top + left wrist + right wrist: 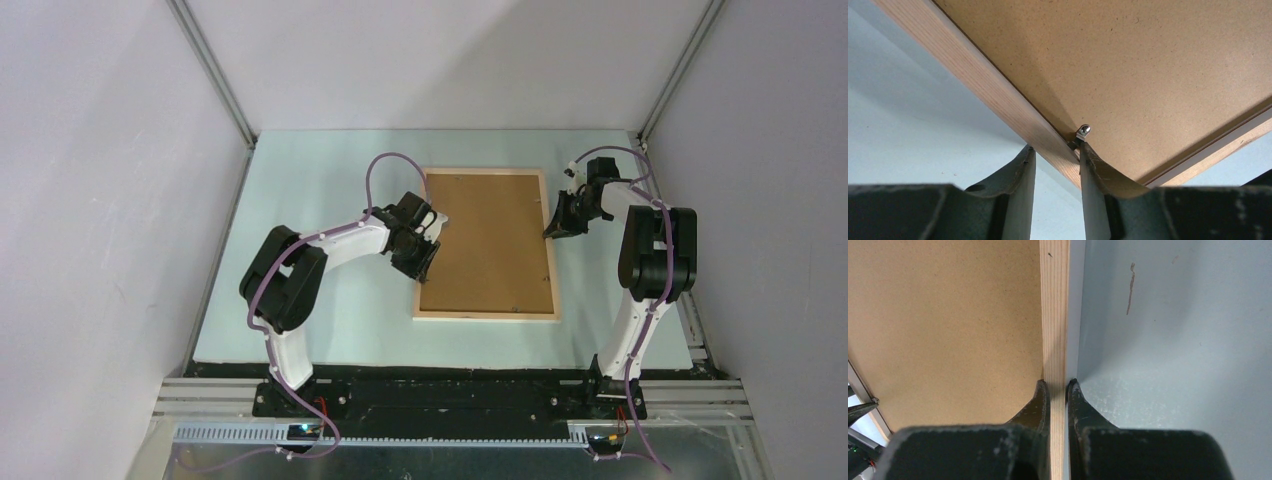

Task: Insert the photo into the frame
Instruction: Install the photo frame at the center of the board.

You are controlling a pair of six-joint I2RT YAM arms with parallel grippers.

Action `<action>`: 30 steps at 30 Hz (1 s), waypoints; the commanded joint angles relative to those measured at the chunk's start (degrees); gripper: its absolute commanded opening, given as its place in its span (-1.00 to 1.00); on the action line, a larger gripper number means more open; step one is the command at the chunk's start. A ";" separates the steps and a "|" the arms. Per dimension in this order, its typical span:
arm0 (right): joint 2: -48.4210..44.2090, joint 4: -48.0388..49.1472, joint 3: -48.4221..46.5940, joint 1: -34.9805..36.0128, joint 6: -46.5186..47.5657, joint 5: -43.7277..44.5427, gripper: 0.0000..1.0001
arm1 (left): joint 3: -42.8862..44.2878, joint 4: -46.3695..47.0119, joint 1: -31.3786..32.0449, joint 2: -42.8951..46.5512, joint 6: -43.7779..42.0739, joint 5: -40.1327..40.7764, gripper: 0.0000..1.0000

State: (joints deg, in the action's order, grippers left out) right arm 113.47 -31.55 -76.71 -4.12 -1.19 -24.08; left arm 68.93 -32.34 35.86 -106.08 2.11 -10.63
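Note:
The frame (pixel 487 315) lies face down mid-table, its pale wood back edges up. A plain brown backing board (pixel 490 240) fills its opening. The photo is not in view. My left gripper (pixel 425 265) is at the frame's left rail (pixel 973 75). It stands open (pixel 1055 147), one finger outside the rail and the other over the board. That inner fingertip (pixel 1087 150) touches a small metal clip (pixel 1083 131). My right gripper (pixel 553 228) is shut (pixel 1058 385) on the frame's right rail (pixel 1054 315), one finger on each side of the wood.
The pale blue table (pixel 320 300) is walled by grey panels with aluminium posts at the back corners (pixel 240 125). Both arm bases sit on the black rail at the near edge (pixel 450 395). A scuff mark shows on the table by the right rail (pixel 1131 287).

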 commanded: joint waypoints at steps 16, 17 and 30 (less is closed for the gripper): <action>-0.65 -3.09 1.21 -0.18 3.96 -2.42 -1.00 | 1.84 1.47 -2.27 6.76 -5.04 3.96 0.73; -1.04 -3.22 1.47 0.10 4.43 -2.36 -1.00 | 2.51 1.43 -3.38 6.92 -5.16 3.91 0.75; -5.72 -5.10 7.78 3.89 5.26 -3.70 -1.00 | 18.50 0.31 -11.95 -3.76 3.73 4.52 0.81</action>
State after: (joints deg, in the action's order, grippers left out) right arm 110.04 -30.96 -71.88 -2.37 1.93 -24.58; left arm 83.29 -32.23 24.47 -105.97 1.83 -7.07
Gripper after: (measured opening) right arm 0.077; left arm 0.900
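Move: The left fingers are at the clip near the close end of the frame's left rail, with the near-left corner about 8 cm behind them. The left rail's far clip, which the hand heads for, should be about 20 cm straight ahead, level in height, and the far-left corner some 29 cm ahead. The right hand already pinches the frame's right rail between its fingertips; the far-right corner is roughly 17 cm ahead of it and 1 cm left. Forward along the left rail goes the left hand, but first it opens wide, letting go at the near clip; it then rises some 8 cm and sweeps about 12 cm ahead and slightly left towards the far clip, its fingers tilting forward and turning counter-clockwise. Once it has cleared, the right hand, still pinching the right rail, drags the frame back about 2 cm and slightly left. ##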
